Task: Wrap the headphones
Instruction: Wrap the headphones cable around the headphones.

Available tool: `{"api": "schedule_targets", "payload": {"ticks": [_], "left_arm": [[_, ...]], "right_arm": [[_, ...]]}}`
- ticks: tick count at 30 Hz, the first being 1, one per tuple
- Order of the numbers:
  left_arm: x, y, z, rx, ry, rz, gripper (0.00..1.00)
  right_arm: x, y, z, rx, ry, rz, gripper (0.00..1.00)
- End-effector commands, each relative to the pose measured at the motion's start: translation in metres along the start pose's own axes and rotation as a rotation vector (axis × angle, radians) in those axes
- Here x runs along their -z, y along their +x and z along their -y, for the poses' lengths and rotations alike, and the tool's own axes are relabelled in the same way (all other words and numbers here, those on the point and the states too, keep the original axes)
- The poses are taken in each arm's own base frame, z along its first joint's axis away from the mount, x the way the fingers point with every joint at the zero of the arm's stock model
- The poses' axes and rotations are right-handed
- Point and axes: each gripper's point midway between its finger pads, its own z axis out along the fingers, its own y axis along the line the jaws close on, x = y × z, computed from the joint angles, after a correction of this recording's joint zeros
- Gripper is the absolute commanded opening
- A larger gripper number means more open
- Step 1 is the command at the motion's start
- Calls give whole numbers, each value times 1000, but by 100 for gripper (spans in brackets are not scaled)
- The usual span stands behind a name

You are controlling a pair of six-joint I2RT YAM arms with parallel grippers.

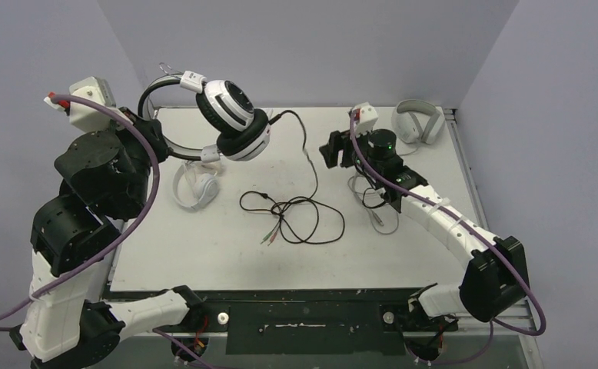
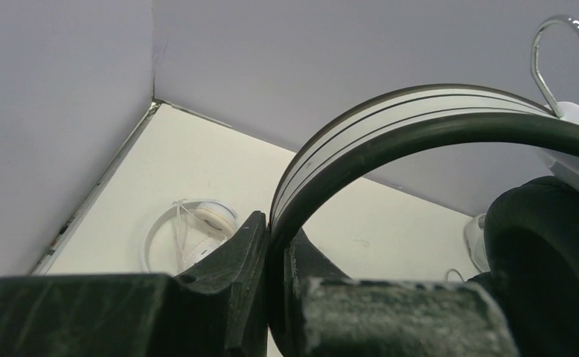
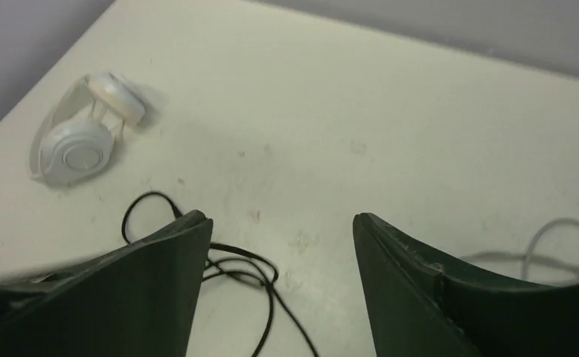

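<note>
The black-and-white headset (image 1: pixel 230 115) hangs raised above the back left of the table. My left gripper (image 1: pixel 144 121) is shut on its headband (image 2: pixel 391 119), which is pinched between the fingers (image 2: pixel 251 245). Its black cable (image 1: pixel 300 219) drops from the ear cup and lies in loose loops mid-table, also seen below my right gripper as the black cable (image 3: pixel 249 271). The small white headphones (image 1: pixel 196 188) lie flat on the table under the raised set; the white headphones (image 2: pixel 190 230) also show in the left wrist view. My right gripper (image 1: pixel 333 151) hovers open above the table, right gripper (image 3: pixel 283 223) holding nothing.
A light grey over-ear pair (image 1: pixel 417 121) sits at the back right corner, its grey cable (image 3: pixel 562 238) trailing under my right arm. Purple-grey walls close the table at the back and both sides.
</note>
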Motion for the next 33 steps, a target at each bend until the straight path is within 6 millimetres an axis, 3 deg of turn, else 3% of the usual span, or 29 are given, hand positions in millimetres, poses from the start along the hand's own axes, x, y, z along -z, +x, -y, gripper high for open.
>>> {"api": "schedule_targets", "payload": {"ticks": [1,3,7,10,12,17,22,26,28,30,33], "left_arm": [[5,-21,38,185,152,3,0],[4,-14,49,180,181,-32,0],[-2,5,70,154,231,-107,0],[-7,24,86,127,255,-178,0],[-9,37,98,104,281,-232,0],[-23,83,119,9,301,-358,0],[-51,140,111,-94,239,-475,0],[-82,182,85,-107,170,-558,0],[-92,199,76,-115,151,-581,0],[-98,214,73,-124,145,-605,0],[-102,232,83,-152,207,-637,0]], "right_arm": [[30,-7,-21,-15,-123,56,75],[41,4,-35,38,-219,42,80],[64,5,-57,128,-356,116,83],[77,3,-62,149,-377,168,83],[82,4,-53,141,-321,185,83],[103,-10,-5,107,-28,244,84],[126,-36,7,158,64,248,84],[132,-27,49,85,315,119,85],[132,-22,55,84,349,82,87],[129,-22,44,102,282,88,87],[122,-31,9,138,81,128,86]]}}
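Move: My left hand still holds the black-and-white headphones by the band; their ear cups hang about 16 cm to its right and 3 cm ahead, level with it. The black cable coil they are headed for lies on the table about 50 cm below this hand, 12 cm ahead and 27 cm right; the white headphones lie 24 cm ahead and 9 cm left. From my right hand, the coil is about 29 cm down, 9 cm left and 3 cm back, and the grey cable 5 cm ahead and 20 cm right. Keeping the band pinched, I swing my left hand right, then sink it about 22 cm towards the black cable coil while reaching some 10 cm forward, tipping the fingers about 40 degrees down and easing a little back left near the end. My empty right hand dips, draws back and rises again, then moves about 10 cm to the right, its fingers opening wider. ##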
